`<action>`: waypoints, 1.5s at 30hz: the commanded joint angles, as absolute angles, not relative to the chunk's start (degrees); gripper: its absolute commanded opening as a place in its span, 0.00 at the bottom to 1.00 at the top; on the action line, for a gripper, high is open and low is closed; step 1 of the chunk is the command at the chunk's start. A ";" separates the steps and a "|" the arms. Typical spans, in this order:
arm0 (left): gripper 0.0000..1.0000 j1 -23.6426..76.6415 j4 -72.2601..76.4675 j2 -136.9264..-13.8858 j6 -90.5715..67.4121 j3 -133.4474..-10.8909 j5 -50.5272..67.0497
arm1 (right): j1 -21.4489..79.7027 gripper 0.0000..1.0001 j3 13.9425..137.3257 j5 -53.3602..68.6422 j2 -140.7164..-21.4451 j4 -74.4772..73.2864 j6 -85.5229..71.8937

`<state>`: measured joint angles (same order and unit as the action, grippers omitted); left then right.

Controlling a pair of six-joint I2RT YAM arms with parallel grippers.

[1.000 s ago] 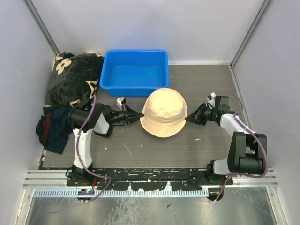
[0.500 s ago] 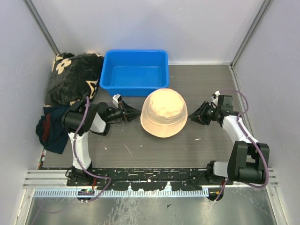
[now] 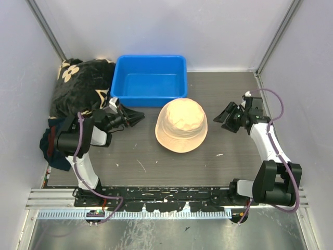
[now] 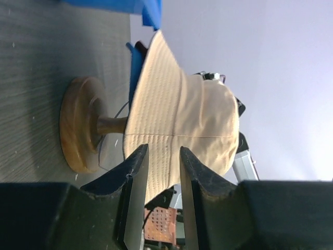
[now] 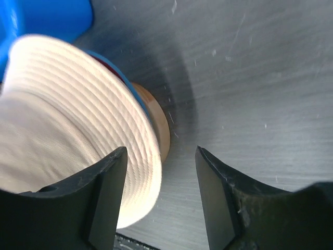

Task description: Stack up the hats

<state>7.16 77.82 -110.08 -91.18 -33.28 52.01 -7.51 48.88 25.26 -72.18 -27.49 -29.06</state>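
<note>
A cream-beige hat [image 3: 181, 125] sits on top of a stack on a round wooden stand [image 4: 78, 125] in the middle of the table. In the right wrist view, thin light blue and dark red edges [image 5: 115, 69] peek out under its cream brim [image 5: 78, 104]. My left gripper [image 3: 134, 115] is off to the hat's left, open and apart from it. In the left wrist view the left gripper [image 4: 161, 161] has nothing between its fingers and the hat [image 4: 182, 120] lies beyond them. My right gripper [image 3: 227, 115] is open to the hat's right, and the right gripper [image 5: 161, 172] is empty.
A blue tub [image 3: 150, 79] stands behind the hat. A black blanket with cream flowers [image 3: 80, 86] is bunched in the back left corner, with a navy cloth [image 3: 57, 143] in front of it. Walls close in both sides.
Both grippers have gone from shut at the hat's brim to open. The left one drew back leftwards and the right one rightwards, away from the hat. The hat stayed put.
</note>
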 commanded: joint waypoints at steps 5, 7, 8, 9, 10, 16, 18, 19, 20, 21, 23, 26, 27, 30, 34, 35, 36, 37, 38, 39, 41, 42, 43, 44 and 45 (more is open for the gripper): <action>0.40 1.93 44.65 -92.26 -68.60 -40.84 52.67 | -7.64 0.98 65.84 17.05 -78.35 -28.45 -24.69; 0.48 1.68 22.77 -86.98 -53.63 -48.33 48.75 | -7.46 1.00 70.41 15.28 -79.86 -28.85 -22.93; 0.56 1.75 13.90 -85.14 -47.21 -52.03 44.15 | -7.27 1.00 72.25 13.83 -80.46 -28.94 -22.24; 0.61 1.72 8.79 -84.03 -42.66 -55.01 41.54 | -7.19 1.00 73.74 12.18 -81.03 -28.88 -21.90; 0.64 1.50 5.19 -83.44 -39.26 -57.64 40.02 | -7.06 1.00 74.66 11.04 -81.67 -28.68 -21.62; 0.98 -0.69 -5.98 -81.09 -27.39 -63.67 31.12 | -6.76 1.00 76.08 17.87 -86.38 -24.44 -23.06; 0.98 -0.89 -7.17 -78.31 -23.89 -61.52 26.28 | -6.32 1.00 75.26 20.26 -87.56 -21.80 -24.39; 0.98 -0.89 -7.42 -76.77 -22.66 -59.93 23.39 | -6.18 1.00 74.78 21.31 -88.07 -20.74 -24.81; 0.98 -0.88 -8.01 -75.20 -21.42 -58.38 20.71 | -6.04 1.00 74.40 22.36 -88.55 -19.98 -25.21; 0.98 -1.01 -8.54 -73.99 -20.38 -57.09 18.56 | -5.95 1.00 74.10 23.16 -88.93 -19.27 -25.55; 0.98 -1.06 -12.52 -73.18 -17.36 -56.35 12.58 | -5.73 1.00 73.38 24.22 -89.27 -18.35 -26.19; 0.98 -1.48 -12.40 -71.31 -15.02 -51.64 2.18 | -5.60 1.00 72.44 25.19 -89.45 -17.02 -27.06; 0.98 -1.65 -9.26 -70.53 -13.30 -48.70 2.23 | -5.55 1.00 72.25 25.48 -89.59 -16.82 -27.22; 0.98 -1.76 0.65 -68.28 -9.64 -39.90 2.04 | -5.37 1.00 71.75 26.28 -89.82 -16.04 -27.73; 0.98 -1.76 25.23 -67.97 -6.11 -25.85 -3.71 | -5.28 1.00 70.42 26.68 -89.12 -14.75 -28.32; 0.98 -1.80 32.18 -69.02 -6.78 -22.53 -4.51 | -5.27 1.00 69.95 26.90 -89.04 -14.24 -28.71; 0.98 -1.79 38.85 -70.17 -7.07 -19.34 -3.42 | -5.30 1.00 69.54 27.17 -88.97 -13.84 -29.03; 0.98 -1.76 45.74 -71.57 -6.65 -16.25 -2.12 | -5.30 1.00 69.02 27.54 -88.95 -13.39 -29.23; 0.98 -1.77 52.66 -74.06 -6.20 -13.81 -1.81 | -5.32 1.00 68.56 27.69 -88.77 -12.88 -29.54; 0.98 -1.76 57.25 -76.19 -6.03 -12.40 -2.11 | -5.28 1.00 68.15 27.83 -88.53 -12.40 -29.73; 0.98 -1.80 63.06 -79.58 -5.97 -11.22 -2.22 | -5.30 1.00 67.10 27.80 -87.75 -11.43 -29.68; 0.98 -1.84 64.91 -81.60 -5.68 -11.17 -1.10 | -5.28 1.00 66.54 27.45 -87.33 -10.93 -29.30; 0.98 -1.85 67.30 -83.98 -5.26 -11.01 0.80 | -5.27 1.00 65.87 26.75 -86.95 -10.33 -28.94; 0.98 -1.85 70.53 -86.62 -4.40 -10.52 2.92 | -5.23 1.00 65.13 25.62 -86.62 -9.98 -28.36; 0.98 -1.85 75.96 -89.70 -3.90 -9.72 4.11 | -5.19 1.00 64.45 24.22 -86.27 -9.72 -27.30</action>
<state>-1.74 50.11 -82.50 -7.03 -11.05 0.25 -5.61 66.19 26.57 -90.24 -14.61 -28.86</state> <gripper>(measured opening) 0.979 0.999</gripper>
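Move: The finished hat stack on its stand lies some 19 cm to the right of my left hand and about 3 cm back, its top hat close to hand height. From that hand the empty blue bin is about 20 cm ahead, 4 cm right and 9 cm lower; the dark cushion is 16 cm ahead and 30 cm left, the navy cloth 10 cm back and 43 cm left, both well below. From my right hand the hat stack lies about 17 cm left, level fore and aft. Both hands, already off the brim, back away from the hat stack. I lift my left hand about 15 cm and a little forward, then swing it left and down towards the navy cloth, ending low over bare table some 21 cm left, the wrist turning about 90 degrees so the fingers point forward and slightly down. I send my right hand about 12 cm forward, rising then partly sinking. Both grippers open wide. ##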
